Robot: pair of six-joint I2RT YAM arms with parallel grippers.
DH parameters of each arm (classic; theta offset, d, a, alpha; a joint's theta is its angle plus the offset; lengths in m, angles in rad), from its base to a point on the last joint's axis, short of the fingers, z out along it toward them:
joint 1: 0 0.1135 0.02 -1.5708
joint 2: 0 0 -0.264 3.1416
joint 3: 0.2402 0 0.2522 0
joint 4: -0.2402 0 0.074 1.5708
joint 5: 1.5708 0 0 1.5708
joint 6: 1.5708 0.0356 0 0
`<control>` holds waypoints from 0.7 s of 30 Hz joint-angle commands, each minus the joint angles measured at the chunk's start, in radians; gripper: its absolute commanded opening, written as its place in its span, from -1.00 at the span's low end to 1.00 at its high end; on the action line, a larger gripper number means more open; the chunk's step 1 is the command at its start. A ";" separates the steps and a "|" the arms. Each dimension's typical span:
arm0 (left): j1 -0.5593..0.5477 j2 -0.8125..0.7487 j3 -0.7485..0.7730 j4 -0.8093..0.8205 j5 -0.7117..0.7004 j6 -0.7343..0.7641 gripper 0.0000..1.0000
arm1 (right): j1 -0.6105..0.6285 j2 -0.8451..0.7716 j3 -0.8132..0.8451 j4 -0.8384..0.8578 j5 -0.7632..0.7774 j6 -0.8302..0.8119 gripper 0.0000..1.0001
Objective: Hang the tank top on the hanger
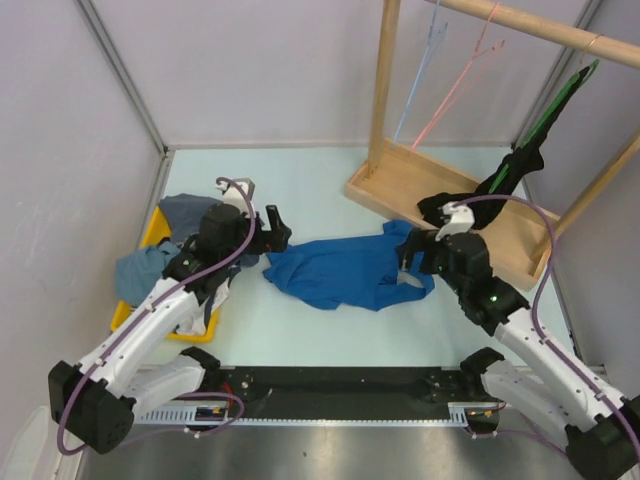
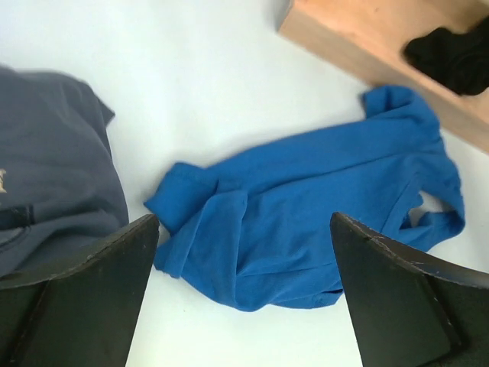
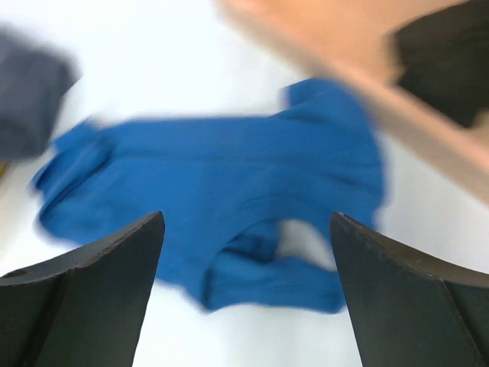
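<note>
The bright blue tank top (image 1: 345, 272) lies crumpled on the table between my two arms. In the left wrist view the tank top (image 2: 306, 206) spreads out just beyond my left gripper (image 2: 244, 306), which is open and holds nothing. My left gripper (image 1: 275, 235) hovers at the garment's left end. My right gripper (image 1: 408, 255) is at its right end, over a strap loop. In the blurred right wrist view the tank top (image 3: 229, 183) fills the middle, with my right gripper (image 3: 246, 306) open and empty above it. The pink hanger (image 1: 462, 80) hangs from the wooden rail at the back right.
A wooden rack base (image 1: 400, 180) stands behind the tank top. A light blue hanger (image 1: 420, 75) hangs beside the pink one, and a green hanger with black cloth (image 1: 525, 150) to the right. A yellow bin (image 1: 150, 235) holds a dark grey shirt (image 2: 53, 160) at left.
</note>
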State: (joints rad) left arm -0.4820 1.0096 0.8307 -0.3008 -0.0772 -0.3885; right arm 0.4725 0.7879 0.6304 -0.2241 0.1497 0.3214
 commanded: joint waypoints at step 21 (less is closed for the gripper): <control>0.000 0.012 0.220 -0.121 0.177 0.224 0.99 | -0.196 0.583 1.326 -0.388 -0.226 0.014 0.84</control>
State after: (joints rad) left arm -0.4820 1.0073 1.0115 -0.4057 0.0799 -0.2405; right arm 0.4755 1.2076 1.7767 -0.4789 0.1352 0.3019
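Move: Ahead of the right hand, about 27 cm out, 10 cm to its right and some 17 cm above it, hangs the pink hanger; the blue hanger is about 8 cm to the left of the pink one and 6 cm farther out. The tank top lies flat, its middle 5 cm ahead, 13 cm left and 16 cm below, and the wooden base stands 19 cm ahead, 15 cm right. From the left hand the pink hanger is roughly 24 cm ahead, 36 cm right, 16 cm up. Swinging the empty right hand about 12 cm left and 7 cm back over the tank top first, the arm then lifts it steeply, some 33 cm in all, and curves forward and right towards the hangers, fingers open and tipping up by about 25 degrees, touching nothing. The open left hand rises about 6 cm. ##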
